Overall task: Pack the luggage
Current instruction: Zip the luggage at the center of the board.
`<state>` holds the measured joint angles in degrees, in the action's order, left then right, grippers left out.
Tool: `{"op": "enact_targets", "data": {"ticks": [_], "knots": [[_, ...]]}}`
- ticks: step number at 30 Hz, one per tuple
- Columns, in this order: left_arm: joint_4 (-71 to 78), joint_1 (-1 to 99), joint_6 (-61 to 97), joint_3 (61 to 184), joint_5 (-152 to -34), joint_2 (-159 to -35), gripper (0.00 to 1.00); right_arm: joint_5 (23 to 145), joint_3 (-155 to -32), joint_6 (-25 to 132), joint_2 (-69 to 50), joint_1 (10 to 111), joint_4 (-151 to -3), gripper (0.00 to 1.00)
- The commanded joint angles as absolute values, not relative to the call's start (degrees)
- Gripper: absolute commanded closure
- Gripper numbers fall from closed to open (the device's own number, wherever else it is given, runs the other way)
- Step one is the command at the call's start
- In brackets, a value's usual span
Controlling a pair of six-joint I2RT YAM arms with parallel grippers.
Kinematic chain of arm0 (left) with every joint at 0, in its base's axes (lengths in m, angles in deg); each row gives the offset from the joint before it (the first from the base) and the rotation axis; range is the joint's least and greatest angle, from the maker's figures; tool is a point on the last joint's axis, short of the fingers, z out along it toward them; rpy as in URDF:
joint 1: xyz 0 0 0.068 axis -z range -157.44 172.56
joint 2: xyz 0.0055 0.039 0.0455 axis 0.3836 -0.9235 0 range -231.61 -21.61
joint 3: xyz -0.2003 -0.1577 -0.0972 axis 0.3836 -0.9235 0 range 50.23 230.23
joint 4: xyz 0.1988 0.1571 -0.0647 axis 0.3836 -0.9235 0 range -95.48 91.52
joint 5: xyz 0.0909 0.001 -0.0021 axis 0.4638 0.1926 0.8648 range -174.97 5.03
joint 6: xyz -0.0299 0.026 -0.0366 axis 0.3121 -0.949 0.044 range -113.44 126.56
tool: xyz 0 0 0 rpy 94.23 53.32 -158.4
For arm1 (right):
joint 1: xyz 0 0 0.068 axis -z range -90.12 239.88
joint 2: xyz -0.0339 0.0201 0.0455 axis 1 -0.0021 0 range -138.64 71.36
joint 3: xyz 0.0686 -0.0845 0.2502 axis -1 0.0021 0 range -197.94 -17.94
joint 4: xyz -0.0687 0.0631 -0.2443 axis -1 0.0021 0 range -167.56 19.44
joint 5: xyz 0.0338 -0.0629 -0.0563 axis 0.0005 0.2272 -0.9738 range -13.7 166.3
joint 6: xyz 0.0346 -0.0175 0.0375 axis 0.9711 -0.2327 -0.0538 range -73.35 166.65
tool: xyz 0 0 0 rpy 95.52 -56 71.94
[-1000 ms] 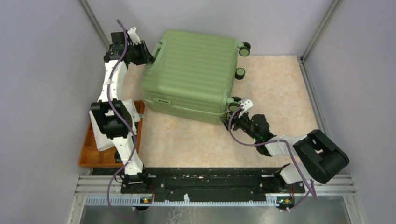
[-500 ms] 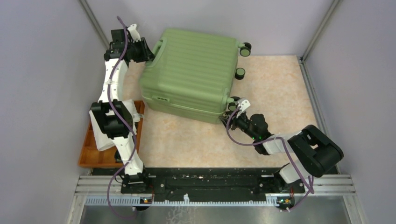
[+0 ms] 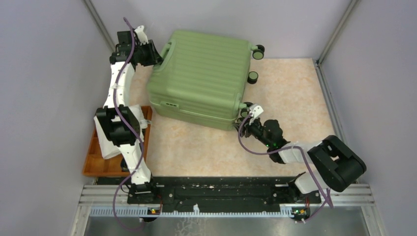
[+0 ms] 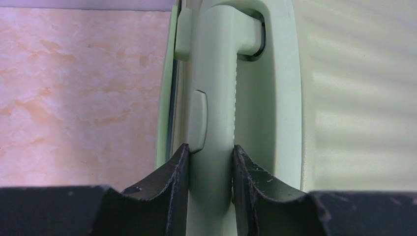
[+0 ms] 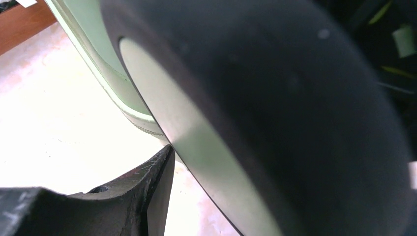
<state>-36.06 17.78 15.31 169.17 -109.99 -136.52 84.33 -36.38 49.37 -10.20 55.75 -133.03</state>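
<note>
The luggage (image 3: 204,73), a light-green ribbed hard-shell suitcase, lies closed on the table at centre back. My left gripper (image 3: 156,55) is at its left end, shut on the green handle (image 4: 211,98), which fills the gap between both black fingers (image 4: 172,187). My right gripper (image 3: 244,120) is at the near right corner, on a black wheel (image 5: 275,98) with a green hub. One finger (image 5: 147,191) touches the hub face. The other finger is hidden behind the wheel.
An orange tray (image 3: 91,164) with white cloth (image 3: 105,140) sits at the left near edge, under the left arm. Two more black wheels (image 3: 257,50) stick out at the luggage's far right. Grey walls close in the table on three sides.
The right gripper has closed in on the wheel. The left gripper lifted a little with the handle, and the luggage's left end shifted slightly.
</note>
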Motion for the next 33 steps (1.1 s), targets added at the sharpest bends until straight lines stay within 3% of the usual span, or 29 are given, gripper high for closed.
{"op": "enact_targets", "data": {"ticks": [1,9,11,15,22,31,32,33], "knots": [[-29.74,19.31,19.67,173.55,-116.53,-132.88,1.0,82.9,-36.81,47.65,-6.79,55.36,-131.65,0.68],[-29.77,19.22,19.65,173.28,-116.72,-133.06,1.0,82.06,-36.93,46.97,-11.05,55.34,-136.91,0.64],[-29.67,19.22,19.67,173.28,-116.62,-133.06,1.0,81.45,-38.23,46.91,-13.09,55.37,-138.49,0.73],[-29.71,19.2,19.57,172.73,-116.55,-132.74,1.0,81.72,-38.8,47.7,-16.17,55.37,-144.74,1.0],[-30.11,19.22,18.89,172.49,-116.18,-132.05,1.0,78.77,-32.47,50.37,-13.5,53.37,-152.56,1.0],[-30.02,19.22,18.91,172.58,-116.18,-131.68,1.0,74.17,-29.24,51.9,-8.63,52.9,-148.66,1.0],[-30.1,19.22,18.82,172.57,-116.17,-131.65,1.0,73.35,-28.35,52.52,-8.68,52.91,-149.38,0.96],[-30.15,19.13,18.78,172.59,-116.16,-131.67,1.0,72.57,-27.14,53.01,-8.94,52.88,-151.44,0.82]]}}
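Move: The luggage's upper near-corner wheel is already between the right fingers, its middle about 3 cm ahead of this hand, 1 cm to its right and 3 cm above. The lower near wheel is some 2 cm ahead, straight in line and 5 cm down; the lower far wheel lies about 21 cm ahead, 5 cm right and 5 cm below. From the left hand, which is on the handle, the upper near wheel lies roughly 34 cm right, 21 cm back and 13 cm lower. The upper near-corner wheel starts pinched in the right hand, which first dips about 1.5 cm and edges forward, then rises some 3 cm, drawing back and slightly right, with a small upward tilt. The hold ends as it rises, and the fingers snap from half open to fully shut on nothing. The left hand stays put, keeping its grip on the luggage's handle. ##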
